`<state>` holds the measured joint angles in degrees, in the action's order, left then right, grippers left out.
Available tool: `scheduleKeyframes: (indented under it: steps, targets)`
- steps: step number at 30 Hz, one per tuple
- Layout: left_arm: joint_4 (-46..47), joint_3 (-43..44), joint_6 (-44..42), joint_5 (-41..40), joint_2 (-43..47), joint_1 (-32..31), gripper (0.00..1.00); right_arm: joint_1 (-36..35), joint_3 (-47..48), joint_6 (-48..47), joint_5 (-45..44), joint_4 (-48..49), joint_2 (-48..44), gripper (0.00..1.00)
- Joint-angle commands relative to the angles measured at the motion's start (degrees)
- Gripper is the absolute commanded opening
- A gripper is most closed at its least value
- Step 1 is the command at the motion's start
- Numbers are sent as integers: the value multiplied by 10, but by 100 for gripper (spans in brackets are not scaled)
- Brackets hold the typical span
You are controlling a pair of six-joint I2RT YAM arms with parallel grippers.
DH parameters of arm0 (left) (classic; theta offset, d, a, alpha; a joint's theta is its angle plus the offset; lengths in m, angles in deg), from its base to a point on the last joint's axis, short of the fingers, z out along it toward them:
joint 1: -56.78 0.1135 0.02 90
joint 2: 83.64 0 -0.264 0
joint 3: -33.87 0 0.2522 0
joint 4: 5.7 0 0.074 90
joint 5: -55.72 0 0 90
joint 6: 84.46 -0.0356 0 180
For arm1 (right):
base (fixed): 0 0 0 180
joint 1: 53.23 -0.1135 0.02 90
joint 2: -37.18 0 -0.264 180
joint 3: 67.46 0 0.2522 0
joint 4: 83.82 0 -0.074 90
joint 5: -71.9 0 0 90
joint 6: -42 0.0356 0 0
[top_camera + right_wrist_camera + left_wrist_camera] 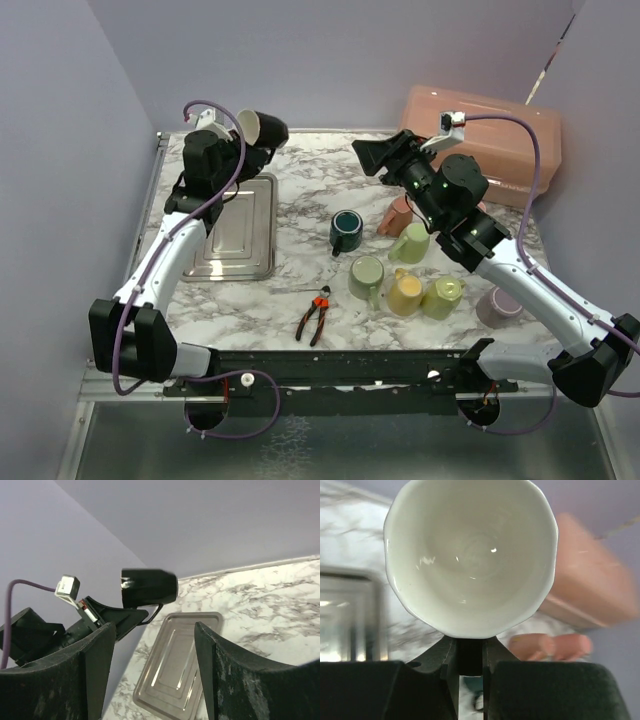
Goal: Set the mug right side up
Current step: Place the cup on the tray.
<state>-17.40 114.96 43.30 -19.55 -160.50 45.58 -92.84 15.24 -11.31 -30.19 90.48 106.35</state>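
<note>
A black mug point(264, 128) with a white inside hangs in the air over the table's far left corner, tipped on its side. My left gripper point(243, 150) is shut on its handle. In the left wrist view the mug's white inside point(470, 555) faces the camera, just above the left gripper point(470, 647), whose jaws pinch the dark handle. My right gripper point(366, 156) is raised at the far middle, open and empty, pointing left. In the right wrist view the right gripper point(155, 630) frames the black mug point(148, 586) and the left gripper point(116, 618) from a distance.
A metal tray point(235, 230) lies on the marble table below the left arm. A pink bin point(500, 130) stands at the back right. A teal mug point(347, 230), a pink mug point(397, 215), several green and yellow mugs point(405, 290), a mauve mug point(497, 305) and pliers point(315, 318) sit centre and right.
</note>
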Motion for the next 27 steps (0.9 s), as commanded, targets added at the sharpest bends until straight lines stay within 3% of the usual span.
scheduleKeyframes:
  steps: [1,5,12,27]
  targets:
    - [-176,16,-145,-207,-24,19,0,3,14,-28,-49,-46,-8,68]
    - [-197,4,-186,-245,-50,36,0,3,17,-28,-56,-62,-3,68]
    - [-211,3,-203,-196,-121,100,0,3,16,-27,-68,-79,-2,68]
    - [-231,112,-264,-249,-265,129,0,4,32,-39,-73,-95,15,68]
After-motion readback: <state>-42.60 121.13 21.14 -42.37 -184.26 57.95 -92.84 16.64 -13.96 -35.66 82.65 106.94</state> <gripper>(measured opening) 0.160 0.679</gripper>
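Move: Below and to the left of the left hand, which already holds the black mug by its handle, the tray's middle lies about 10 cm left, 2 cm back and 32 cm down. The teal mug stands roughly 30 cm right of the tray's middle and nearly level with it; the pliers lie some 23 cm right of it and 23 cm nearer the base. From the empty right hand, the tray is about 37 cm left, 6 cm ahead and 41 cm below. Swinging down and to the left over the tray, the left hand keeps its pinch on the black mug's handle and sinks about 23 cm while going some 18 cm left, easing slightly forward at the end. Its wrist turns roughly 55 degrees so the fingers point steeply down. The right hand, open and empty, sinks about 3 cm. ##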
